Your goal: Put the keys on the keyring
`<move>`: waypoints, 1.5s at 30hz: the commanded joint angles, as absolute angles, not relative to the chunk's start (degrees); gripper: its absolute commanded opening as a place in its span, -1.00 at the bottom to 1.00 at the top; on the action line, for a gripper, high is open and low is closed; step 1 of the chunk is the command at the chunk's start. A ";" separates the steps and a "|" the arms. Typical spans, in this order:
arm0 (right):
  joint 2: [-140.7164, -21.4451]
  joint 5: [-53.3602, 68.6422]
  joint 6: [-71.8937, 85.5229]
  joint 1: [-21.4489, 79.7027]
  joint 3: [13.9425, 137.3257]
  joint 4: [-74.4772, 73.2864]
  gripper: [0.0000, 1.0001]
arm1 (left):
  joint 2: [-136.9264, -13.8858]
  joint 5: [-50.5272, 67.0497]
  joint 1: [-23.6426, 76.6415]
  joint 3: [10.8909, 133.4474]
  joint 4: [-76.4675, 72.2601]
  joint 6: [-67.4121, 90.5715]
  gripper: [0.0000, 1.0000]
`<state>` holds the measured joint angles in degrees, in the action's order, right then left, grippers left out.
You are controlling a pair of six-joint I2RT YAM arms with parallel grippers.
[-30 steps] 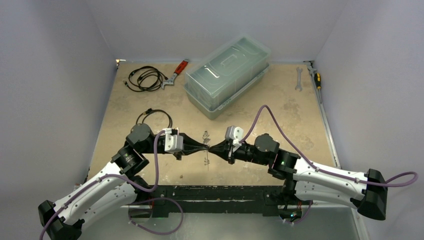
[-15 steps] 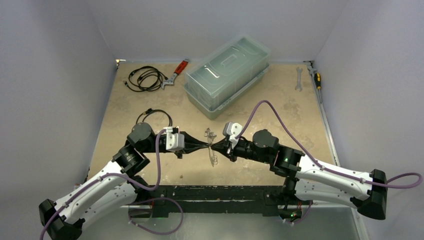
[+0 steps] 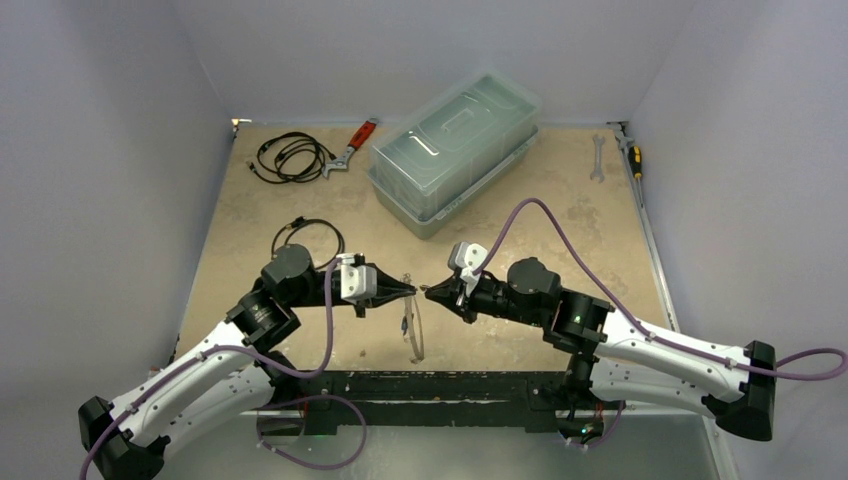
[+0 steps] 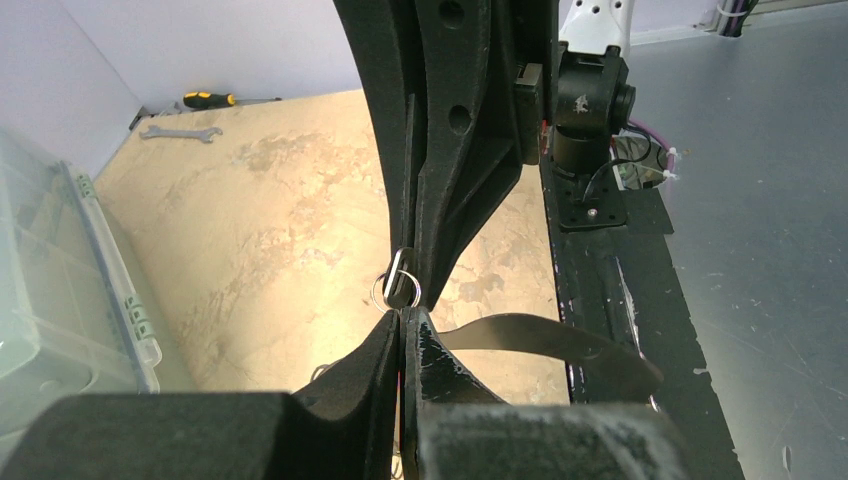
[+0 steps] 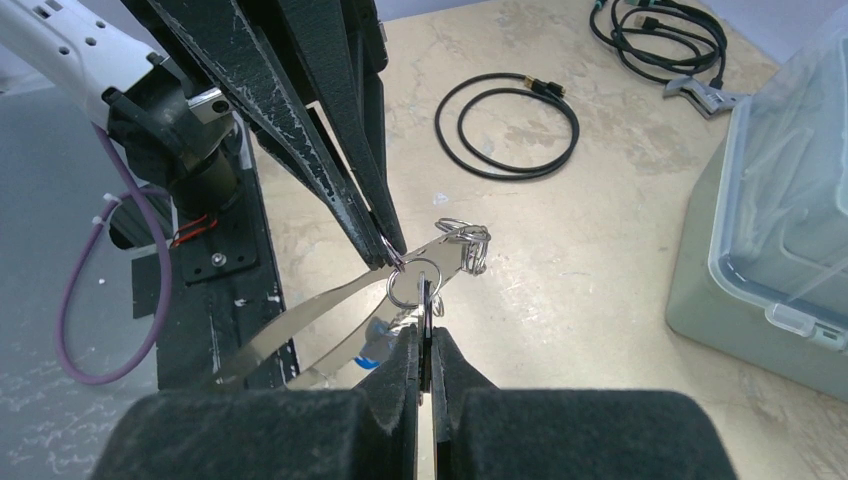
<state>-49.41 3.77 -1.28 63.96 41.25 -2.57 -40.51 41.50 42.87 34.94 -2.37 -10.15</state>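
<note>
My left gripper (image 3: 408, 292) and right gripper (image 3: 430, 292) meet tip to tip above the table's near middle. The left one (image 4: 405, 318) is shut on the keyring (image 3: 415, 335), a thin silvery hoop hanging below it toward the near edge. In the right wrist view the hoop (image 5: 300, 320) shows as a bright band. The right gripper (image 5: 426, 335) is shut on a thin dark key (image 5: 425, 292) whose small split ring (image 5: 410, 285) lies against the hoop beside the left fingertips (image 5: 385, 250). A blue-tagged key (image 5: 378, 347) dangles lower on the hoop.
A clear lidded plastic box (image 3: 455, 150) stands at the back middle. A coiled black cable (image 3: 292, 157) and a red-handled wrench (image 3: 352, 148) lie back left. Another cable loop (image 3: 310, 235) lies behind the left arm. A spanner (image 3: 597, 157) and a screwdriver (image 3: 632, 155) lie back right.
The two gripper tips have drawn slightly apart and shifted. The hoop has swung down and now hangs below the left gripper toward the near edge.
</note>
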 commanded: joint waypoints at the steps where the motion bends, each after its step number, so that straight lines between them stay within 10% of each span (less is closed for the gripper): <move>1: -49.02 4.50 -0.37 63.63 43.19 -0.26 -1.00 | -40.74 42.07 42.99 37.32 -3.98 -10.77 -1.00; 14: -54.40 -0.52 -3.61 63.90 49.73 -3.82 -1.00 | -42.94 41.70 42.96 37.55 -3.71 -10.31 -0.95; 24: -54.27 -4.38 -4.22 63.90 51.20 -5.40 -1.00 | -39.78 30.36 42.90 36.60 -5.83 -6.07 0.68; 45: -62.33 -18.08 0.44 63.90 55.91 -7.75 -1.00 | -26.76 -9.38 42.17 33.23 -11.82 1.15 0.93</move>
<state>-61.25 -14.87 -2.04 63.86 52.05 -9.91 -30.17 -5.85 42.68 35.14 -7.16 2.13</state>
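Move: The left fingers pinch a small ring of the keyring; the key tag in the right fingers lies about 2 cm to the right of the left hand, level with it. From the left hand, the keyring's steel band has its middle some 5 cm back and 4 cm lower, and the black cable loop is about 15 cm ahead, 24 cm left, on the table. From the right hand the key tag is right at its fingertips. The left hand dips about 1.5 cm, opens wide to let go of the keyring's small ring, then backs away from the right hand, forward, left and up, swinging some 45 degrees counter-clockwise. The right hand stays shut on the key tag and carries the keyring about 6 cm forward towards the clear box, turning nearly 20 degrees clockwise. ##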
